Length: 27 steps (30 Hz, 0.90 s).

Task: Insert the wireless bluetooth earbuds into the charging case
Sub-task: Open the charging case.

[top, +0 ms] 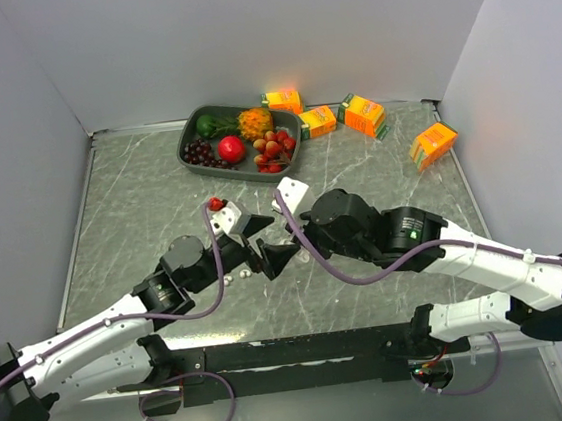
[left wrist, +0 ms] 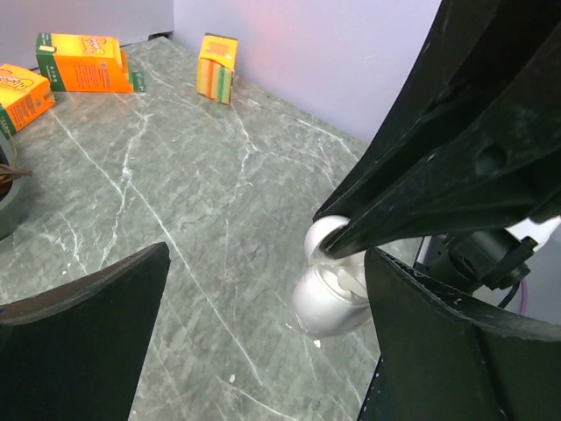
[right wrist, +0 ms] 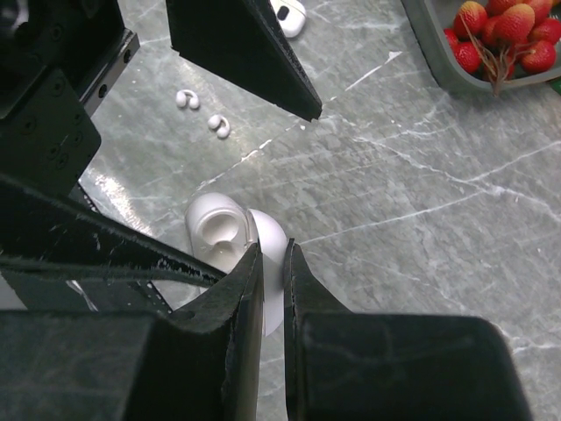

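A white charging case point(right wrist: 217, 230) is held open above the marble table, its empty wells showing. My right gripper point(right wrist: 272, 253) is shut on the case's raised lid point(right wrist: 279, 241), pinching it edge-on. In the left wrist view the same case point(left wrist: 331, 303) sits just inside my left gripper's right finger point(left wrist: 438, 351). My left gripper point(left wrist: 263, 342) is open wide, with nothing between its fingers. Two small white earbuds point(right wrist: 186, 99) point(right wrist: 218, 126) lie loose on the table beyond the case. In the top view both grippers point(top: 264, 242) meet at mid-table and hide the case.
A second white case point(right wrist: 289, 13) lies farther off. A dark dish point(top: 189, 135) of fruit stands at the back. Several orange cartons point(top: 363, 114) lie at the back right. A small red object point(top: 216, 203) lies near the left gripper.
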Tool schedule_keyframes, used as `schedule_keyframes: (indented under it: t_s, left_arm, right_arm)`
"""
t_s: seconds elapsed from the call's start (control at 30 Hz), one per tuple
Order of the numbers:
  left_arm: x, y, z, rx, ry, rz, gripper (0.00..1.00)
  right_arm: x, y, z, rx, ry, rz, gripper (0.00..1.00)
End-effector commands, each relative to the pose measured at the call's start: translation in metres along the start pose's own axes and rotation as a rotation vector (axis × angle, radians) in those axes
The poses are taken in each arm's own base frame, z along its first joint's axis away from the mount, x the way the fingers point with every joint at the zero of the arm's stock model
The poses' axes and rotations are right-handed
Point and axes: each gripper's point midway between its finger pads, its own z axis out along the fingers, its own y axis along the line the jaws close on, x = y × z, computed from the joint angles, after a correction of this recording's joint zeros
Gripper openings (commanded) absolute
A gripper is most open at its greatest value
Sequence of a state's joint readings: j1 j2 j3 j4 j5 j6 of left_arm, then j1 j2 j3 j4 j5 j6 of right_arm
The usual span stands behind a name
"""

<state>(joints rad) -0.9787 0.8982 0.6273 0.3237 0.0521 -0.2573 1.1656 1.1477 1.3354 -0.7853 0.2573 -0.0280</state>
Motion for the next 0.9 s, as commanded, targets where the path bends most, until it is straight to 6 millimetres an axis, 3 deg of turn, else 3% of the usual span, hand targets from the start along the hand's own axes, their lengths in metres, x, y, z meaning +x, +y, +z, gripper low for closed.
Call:
schedule_keyframes:
  t_s: [0.0, 0.27, 0.37, 0.4, 0.53, 0.73, 0.87]
  left_arm:
    - [-0.005, 0.0, -0.005, 0.002, -0.021, 0.001, 0.97]
    - [-0.008, -0.002, -0.014, 0.007, -0.042, 0.011, 0.99]
    - [-0.027, -0.006, -0.024, 0.023, -0.127, 0.02, 0.96]
    - [-0.043, -0.009, -0.03, 0.032, -0.192, 0.02, 0.96]
    - [-0.065, -0.024, -0.043, 0.099, -0.256, 0.037, 0.96]
    - [-0.03, -0.049, -0.041, 0.283, -0.073, 0.198, 0.99]
    - [-0.009, -0.057, -0.044, 0.362, 0.01, 0.251, 0.93]
  right_arm:
    - [-0.032, 0.0, -0.024, -0.036, -0.128, 0.005, 0.0]
    - [-0.038, 0.0, -0.03, -0.049, -0.145, -0.005, 0.0]
    - [-0.042, 0.004, -0.032, -0.075, -0.155, -0.018, 0.0]
    - [-0.044, 0.008, -0.033, -0.099, -0.16, -0.033, 0.0]
    - [-0.051, 0.022, -0.04, -0.195, -0.198, -0.101, 0.0]
    - [-0.05, 0.038, -0.047, -0.315, -0.205, -0.239, 0.0]
    - [-0.047, 0.047, -0.049, -0.379, -0.183, -0.294, 0.0]
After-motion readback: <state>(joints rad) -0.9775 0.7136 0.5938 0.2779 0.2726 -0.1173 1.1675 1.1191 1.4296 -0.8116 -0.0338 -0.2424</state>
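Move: The right fingers already pinch the charging case by its opened lid; its body sits about 2 cm left, 1 cm back and 1 cm below their grip. From the empty, wide-open left gripper, the case lies some 3 cm right, 2 cm back and 1 cm lower. On the table about 20 cm below the left gripper, the two loose earbuds lie roughly 10 cm left and 1 cm ahead, the white square case about 14 cm left and 13 cm ahead. Draw both grippers back together, the left about 5 cm and the right about 4, rising as they go; let the left swing out left and up, then return slightly right and down. Keep the right pinch on the case while turning it some 20 degrees counter-clockwise; tip the open left fingers upward and turn them clockwise around the case without closing. ##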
